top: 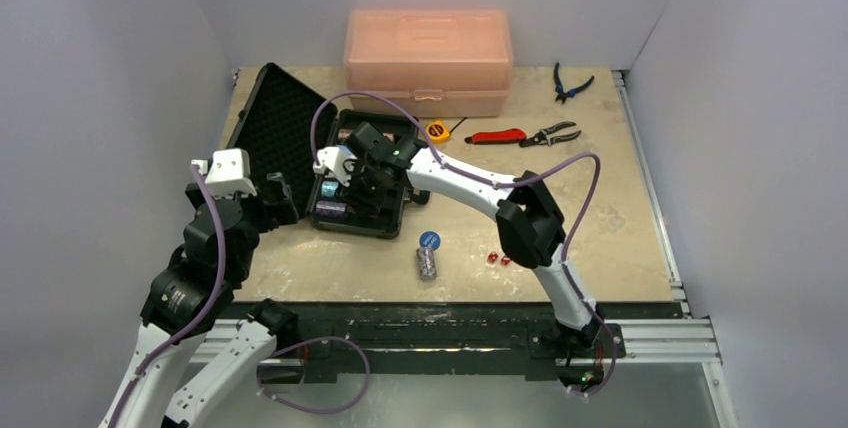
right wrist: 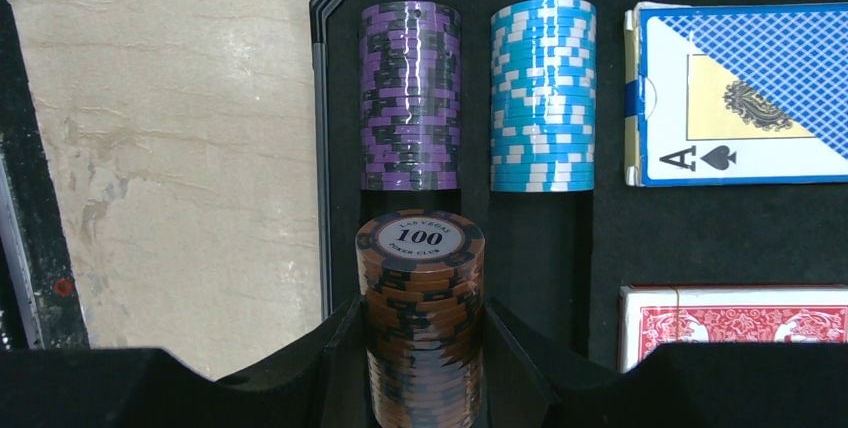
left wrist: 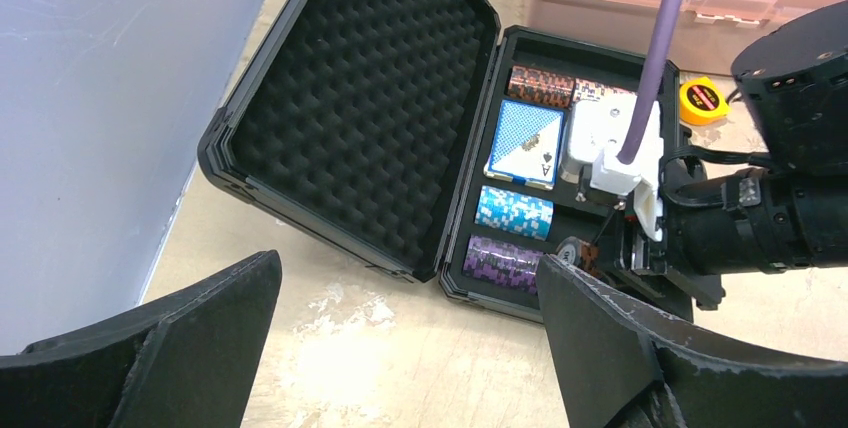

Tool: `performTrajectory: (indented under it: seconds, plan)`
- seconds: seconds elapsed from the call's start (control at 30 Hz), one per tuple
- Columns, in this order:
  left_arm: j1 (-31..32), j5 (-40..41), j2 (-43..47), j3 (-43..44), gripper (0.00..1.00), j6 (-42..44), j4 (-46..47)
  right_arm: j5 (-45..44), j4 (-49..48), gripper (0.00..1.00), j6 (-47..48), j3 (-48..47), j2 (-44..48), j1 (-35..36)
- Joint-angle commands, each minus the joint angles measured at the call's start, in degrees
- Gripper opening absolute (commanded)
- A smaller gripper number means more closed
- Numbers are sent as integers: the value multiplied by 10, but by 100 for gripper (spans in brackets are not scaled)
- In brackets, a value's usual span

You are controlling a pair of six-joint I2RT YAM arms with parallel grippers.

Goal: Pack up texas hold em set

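Note:
The black briefcase (top: 386, 224) lies open at centre left, its foam-lined lid (top: 272, 120) folded back to the left. My right gripper (right wrist: 420, 348) is shut on an orange-brown stack of chips (right wrist: 421, 298), held over the case's near slot. In the tray lie a purple stack (right wrist: 411, 98), a light-blue stack (right wrist: 543, 98), a blue deck (right wrist: 740, 93) and a red deck (right wrist: 735, 323). My left gripper (left wrist: 405, 268) hangs open and holds nothing, raised and facing the open case. A blue disc (top: 429, 240), a loose chip stack (top: 427, 264) and two red dice (top: 498, 260) lie on the table in front of the case.
A translucent pink box (top: 428, 58) stands at the back, behind the case. A yellow tape measure (top: 437, 131), a red-handled tool (top: 495, 136), pliers (top: 552, 134) and blue-handled cutters (top: 570, 83) lie at the back right. White walls close in both sides.

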State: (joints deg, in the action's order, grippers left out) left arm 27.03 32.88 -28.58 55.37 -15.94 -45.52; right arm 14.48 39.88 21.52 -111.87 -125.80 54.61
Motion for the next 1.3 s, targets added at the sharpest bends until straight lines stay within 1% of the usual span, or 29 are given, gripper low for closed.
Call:
performTrajectory:
  seconds: [0.0, 0.57, 0.6, 0.63, 0.73, 0.8, 0.87, 0.97, 1.0, 1.03, 1.07, 1.23, 1.27]
  plan:
    - [1, 8, 5, -1, 100, -9, 8, -7, -20, 0, 5, -32, 0, 7]
    - [1, 7, 8, -1, 100, -9, 9, -36, -35, 0, -6, -51, -36, 19]
    - [1, 7, 8, -1, 100, -9, 9, -37, -37, 2, -7, -51, -37, 19]
    - [1, 6, 8, -2, 100, -8, 9, -39, -39, 7, -9, -52, -38, 20]
    - [1, 6, 8, -1, 100, -8, 9, -43, -42, 19, -11, -55, -40, 22]
    - [1, 6, 8, -2, 100, -8, 9, -46, -45, 25, -12, -56, -40, 23]
    - [1, 6, 8, -2, 100, -9, 9, -49, -48, 30, -13, -56, -41, 24]
    - [1, 6, 8, -1, 100, -8, 9, -51, -52, 33, -12, -56, -41, 26]
    - [1, 6, 8, -1, 100, -8, 9, -51, -53, 39, -13, -56, -40, 27]
    - [1, 7, 9, -1, 100, -9, 9, -52, -56, 47, -15, -56, -39, 27]
    - [1, 8, 9, -1, 100, -8, 9, -53, -58, 52, -16, -56, -39, 28]
    - [1, 10, 12, -2, 100, -9, 9, -52, -76, 69, -28, -43, -22, 28]
    - [1, 10, 12, -2, 100, -9, 9, -55, -85, 75, -32, -36, -15, 28]
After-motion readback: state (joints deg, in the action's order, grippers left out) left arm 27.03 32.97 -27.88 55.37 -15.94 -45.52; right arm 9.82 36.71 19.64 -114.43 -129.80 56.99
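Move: Just beneath the right hand, which holds the brown chip roll with its left end tipped up, is the roll's empty slot in the case: its middle about 3 cm lower and 1 cm to the left. The purple roll lies some 9 cm to the hand's left and 1 cm ahead, the blue roll 6 cm ahead and 8 cm left, the red card deck 11 cm ahead and 3 cm right. From the left hand the slot is roughly 9 cm ahead, 20 cm right and 22 cm down. Sinking about 2.5 cm, the right hand lowers the held brown roll into the near slot of the case, stops there and creeps roughly 1 cm left towards the end of the purple roll. The fingers then open partway, letting go, and the hand starts off left and slightly up, having rolled only a few degrees. ##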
